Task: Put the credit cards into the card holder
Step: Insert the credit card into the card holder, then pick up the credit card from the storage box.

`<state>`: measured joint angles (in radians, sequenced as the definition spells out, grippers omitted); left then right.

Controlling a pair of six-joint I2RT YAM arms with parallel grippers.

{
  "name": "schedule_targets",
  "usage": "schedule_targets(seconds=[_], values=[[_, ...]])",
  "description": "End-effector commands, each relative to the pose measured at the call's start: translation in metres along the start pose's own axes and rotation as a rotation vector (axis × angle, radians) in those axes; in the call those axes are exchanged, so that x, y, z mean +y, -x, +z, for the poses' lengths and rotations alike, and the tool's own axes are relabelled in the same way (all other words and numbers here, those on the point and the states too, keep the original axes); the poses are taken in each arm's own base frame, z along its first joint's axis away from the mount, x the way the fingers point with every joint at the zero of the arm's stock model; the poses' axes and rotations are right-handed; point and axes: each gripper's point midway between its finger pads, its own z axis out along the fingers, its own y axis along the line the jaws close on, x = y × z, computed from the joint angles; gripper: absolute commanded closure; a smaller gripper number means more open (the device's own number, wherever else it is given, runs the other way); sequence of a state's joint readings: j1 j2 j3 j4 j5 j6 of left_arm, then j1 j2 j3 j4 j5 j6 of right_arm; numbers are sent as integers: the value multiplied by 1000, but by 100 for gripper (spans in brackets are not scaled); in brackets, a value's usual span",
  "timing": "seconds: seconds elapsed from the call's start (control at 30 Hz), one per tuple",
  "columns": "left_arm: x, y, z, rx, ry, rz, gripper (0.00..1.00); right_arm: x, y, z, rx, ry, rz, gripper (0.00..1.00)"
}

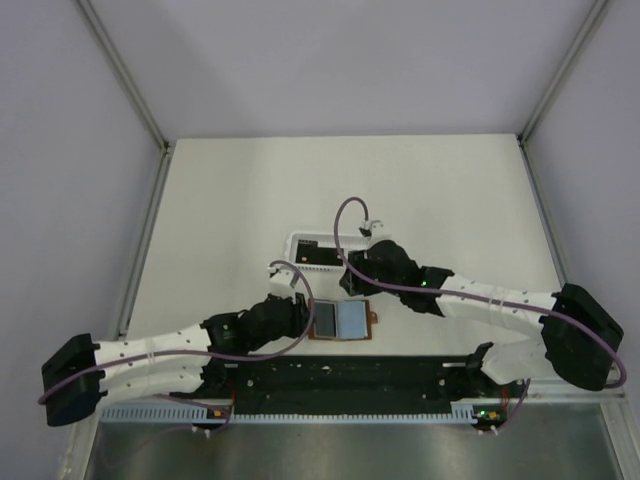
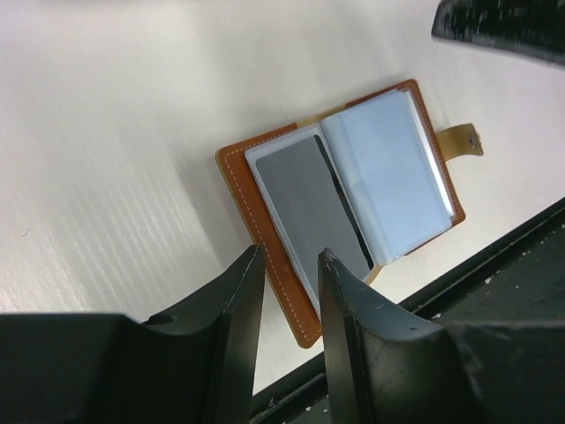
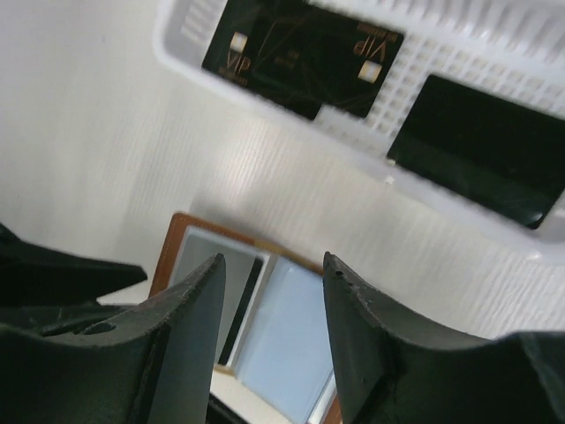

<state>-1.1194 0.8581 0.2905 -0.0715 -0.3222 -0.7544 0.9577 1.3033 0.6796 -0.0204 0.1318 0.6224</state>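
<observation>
The brown card holder [image 1: 341, 321] lies open on the table between my grippers. In the left wrist view it [image 2: 265, 225] shows a dark card [image 2: 305, 208] in its left pocket, a bluish right pocket [image 2: 393, 168] and a clasp tab [image 2: 466, 141]. Three black credit cards [image 3: 265, 44] [image 3: 357, 57] [image 3: 481, 150] lie in the white basket [image 3: 353, 132]. My left gripper [image 2: 290, 265] is open and empty over the holder's left corner. My right gripper [image 3: 274, 265] is open and empty above the holder, near the basket.
The white slotted basket [image 1: 296, 243] stands just behind the holder. A black rail [image 1: 350, 385] runs along the table's near edge, close to the holder. Metal frame posts [image 1: 140, 250] line both table sides.
</observation>
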Motion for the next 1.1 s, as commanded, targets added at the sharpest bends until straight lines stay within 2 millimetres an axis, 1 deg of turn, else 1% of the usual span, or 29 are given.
schedule_targets(seconds=[0.0, 0.13, 0.2, 0.27, 0.33, 0.4, 0.43, 0.5, 0.53, 0.6, 0.63, 0.7, 0.83, 1.07], values=[[-10, 33, -6, -94, -8, -5, 63, -8, 54, -13, -106, -31, 12, 51], [-8, 57, -8, -171, 15, -14, 60, -16, 74, -8, -112, -43, 23, 50], [-6, 73, -8, -206, 24, -25, 58, -18, 79, -3, -102, -39, 28, 50], [2, 92, -7, -239, 45, -52, 54, -19, 81, 3, -88, -36, 22, 50], [13, 111, -4, -269, 62, -93, 50, -19, 85, 6, -89, -34, 11, 49], [33, 128, -2, -290, 103, -141, 46, -17, 88, 9, -85, -27, 6, 49], [38, 142, -1, -323, 109, -152, 45, -17, 90, 11, -83, -24, 6, 49], [54, 163, 0, -358, 154, -165, 42, -16, 92, 14, -77, -16, 7, 49], [59, 176, 1, -374, 171, -158, 41, -16, 93, 15, -72, -11, 7, 49], [68, 194, 8, -381, 207, -142, 40, -17, 95, 17, -71, -11, 10, 49], [71, 199, 12, -363, 218, -136, 40, -13, 94, 17, -61, 13, 11, 49], [77, 206, 22, -337, 232, -123, 40, -12, 95, 17, -58, 26, 3, 49], [85, 210, 41, -301, 209, -109, 41, -13, 95, 13, -57, 34, -3, 49], [109, 194, 66, -213, 230, -109, 44, -22, 90, 7, -64, 18, 2, 49]])
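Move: Some 21 cm ahead of the left hand, 4 cm to its left and slightly lower, is the basket's left rim; the left card lies about 6 cm to the right of that rim, 1 cm nearer. The open card holder's middle is 2 cm ahead of this hand, 10 right, 4 below. From the right hand, the right card lies about 12 cm ahead, 5 right and 7 below, the middle card 13 ahead, 6 left. Swinging out from beside the open card holder, the left hand climbs over the table and travels about 20 cm forward and some 7 cm left to the basket's left rim, turning roughly 20 degrees counter-clockwise and opening wider, then begins to sink. The right hand reaches forward and a little up towards the basket, then hovers, fingers still open. ##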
